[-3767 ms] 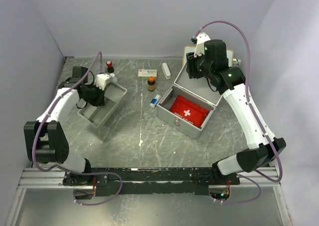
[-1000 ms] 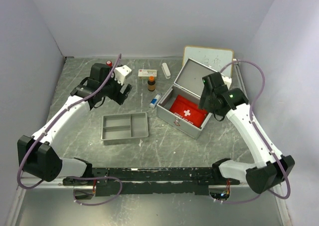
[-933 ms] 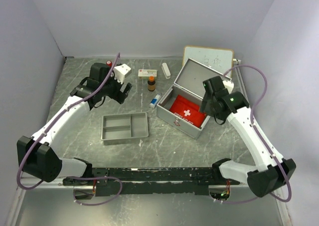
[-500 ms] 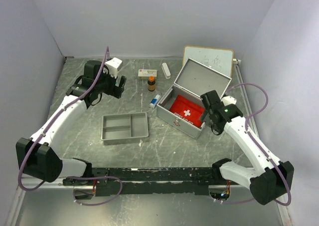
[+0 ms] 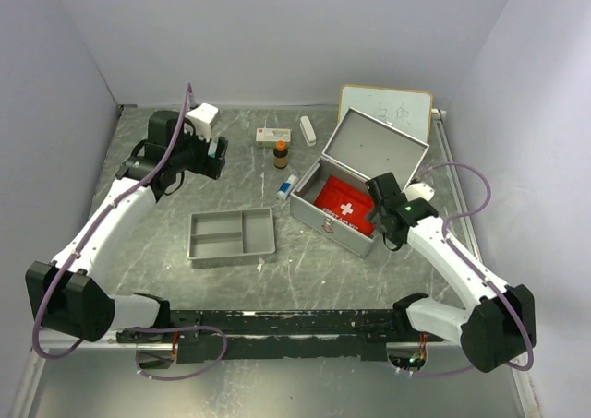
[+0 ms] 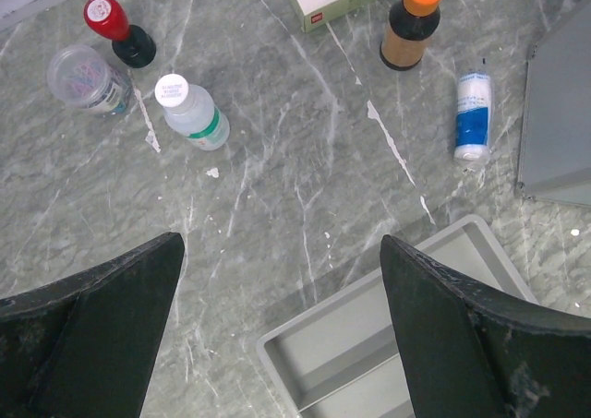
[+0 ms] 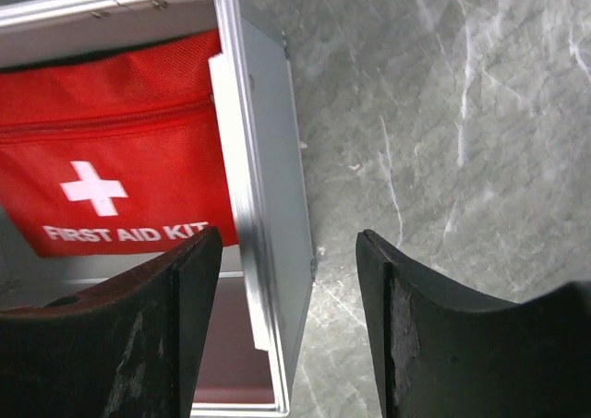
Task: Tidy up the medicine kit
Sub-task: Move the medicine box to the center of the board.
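The medicine kit (image 5: 343, 222), a silver case, stands open right of centre with its lid (image 5: 379, 149) raised. A red first aid pouch (image 7: 111, 173) lies inside. My right gripper (image 7: 286, 243) is open and straddles the kit's side wall (image 7: 268, 252): one finger hangs inside over the pouch, the other outside over the table, neither touching. In the top view it is the right gripper (image 5: 384, 219) at the kit's near right edge. My left gripper (image 6: 282, 247) is open and empty, high over the table at the back left, also seen as the left gripper (image 5: 212, 157).
A grey divided tray (image 5: 231, 235) lies left of the kit. Loose on the back of the table: a red-capped bottle (image 6: 118, 30), a clear jar (image 6: 88, 78), a white-capped bottle (image 6: 192, 113), a box (image 5: 271, 136), an orange-capped bottle (image 5: 281, 154), a blue-white tube (image 5: 288, 187). A whiteboard (image 5: 386, 104) leans behind the kit.
The tray, earlier at the left under my left gripper, now lies mid-table. My left arm swung back and slightly right. My right gripper came forward and down from the lid to the kit's near right wall.
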Robot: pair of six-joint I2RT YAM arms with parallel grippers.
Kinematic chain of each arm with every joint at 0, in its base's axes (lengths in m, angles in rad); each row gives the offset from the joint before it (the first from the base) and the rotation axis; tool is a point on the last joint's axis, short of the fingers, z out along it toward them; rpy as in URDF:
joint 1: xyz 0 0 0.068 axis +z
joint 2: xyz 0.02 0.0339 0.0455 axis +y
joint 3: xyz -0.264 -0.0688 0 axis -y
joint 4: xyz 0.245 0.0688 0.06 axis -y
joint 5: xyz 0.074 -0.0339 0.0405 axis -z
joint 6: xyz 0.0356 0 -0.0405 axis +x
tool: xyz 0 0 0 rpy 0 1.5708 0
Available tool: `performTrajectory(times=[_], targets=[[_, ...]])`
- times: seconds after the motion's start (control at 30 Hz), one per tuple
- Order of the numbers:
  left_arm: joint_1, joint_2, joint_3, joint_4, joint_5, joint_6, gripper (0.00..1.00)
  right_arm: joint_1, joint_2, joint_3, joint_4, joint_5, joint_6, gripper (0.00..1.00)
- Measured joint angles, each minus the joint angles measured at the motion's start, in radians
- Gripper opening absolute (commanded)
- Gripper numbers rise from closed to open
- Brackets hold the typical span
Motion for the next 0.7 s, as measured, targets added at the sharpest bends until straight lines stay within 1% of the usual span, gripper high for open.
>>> performTrajectory(times=[0.07,0.1,0.2,0.27,0.3,0.37,0.43,0.7], targets=[[0.004,0.0,0.0,0.0,0.004,0.0,0.99,0.0,0.019,-0.021,0.014,-0.01,-0.004,0.52],[0.006,0.0,0.0,0.0,0.006,0.0,0.99,0.0,0.026,-0.026,0.019,-0.015,-0.007,0.46],[0.014,0.0,0.0,0.0,0.016,0.0,0.99,0.0,0.035,-0.029,0.026,-0.019,-0.016,0.25],[0.02,0.0,0.0,0.0,0.023,0.0,0.99,0.001,0.03,-0.029,0.038,-0.019,-0.019,0.16],[0.024,0.0,0.0,0.0,0.026,0.001,0.99,0.001,0.027,-0.029,0.04,-0.019,-0.02,0.13],[0.032,0.0,0.0,0.0,0.035,0.001,0.99,0.001,0.018,-0.029,0.032,-0.01,-0.041,0.1],[0.037,0.0,0.0,0.0,0.041,0.001,0.99,0.002,0.014,-0.029,0.025,-0.006,-0.065,0.09],[0.052,0.0,0.0,0.0,0.065,0.001,0.99,-0.002,0.014,-0.018,0.012,0.031,-0.178,0.11]])
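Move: The medicine box stands open with its middle about 7 cm to the right hand's left, 4 cm ahead and 5 cm below; its right end wall is already between the open fingers. The red first aid kit lies inside at about the same place. The raised lid is some 13 cm straight ahead of that hand, the blue-and-white tube about 19 cm left and 8 cm ahead. From the left hand the box is roughly 30 cm right and 8 cm back, well below. The medicine box's right end wall gets pinched at the rim: the right hand sinks about 1.5 cm over the wall while its fingers shut from well open, one pad inside and one outside. Keeping that grip, the hand draws the wall about 1.5 cm to the right and turns slightly counter-clockwise, tilting some 5 degrees, its right side rising. ##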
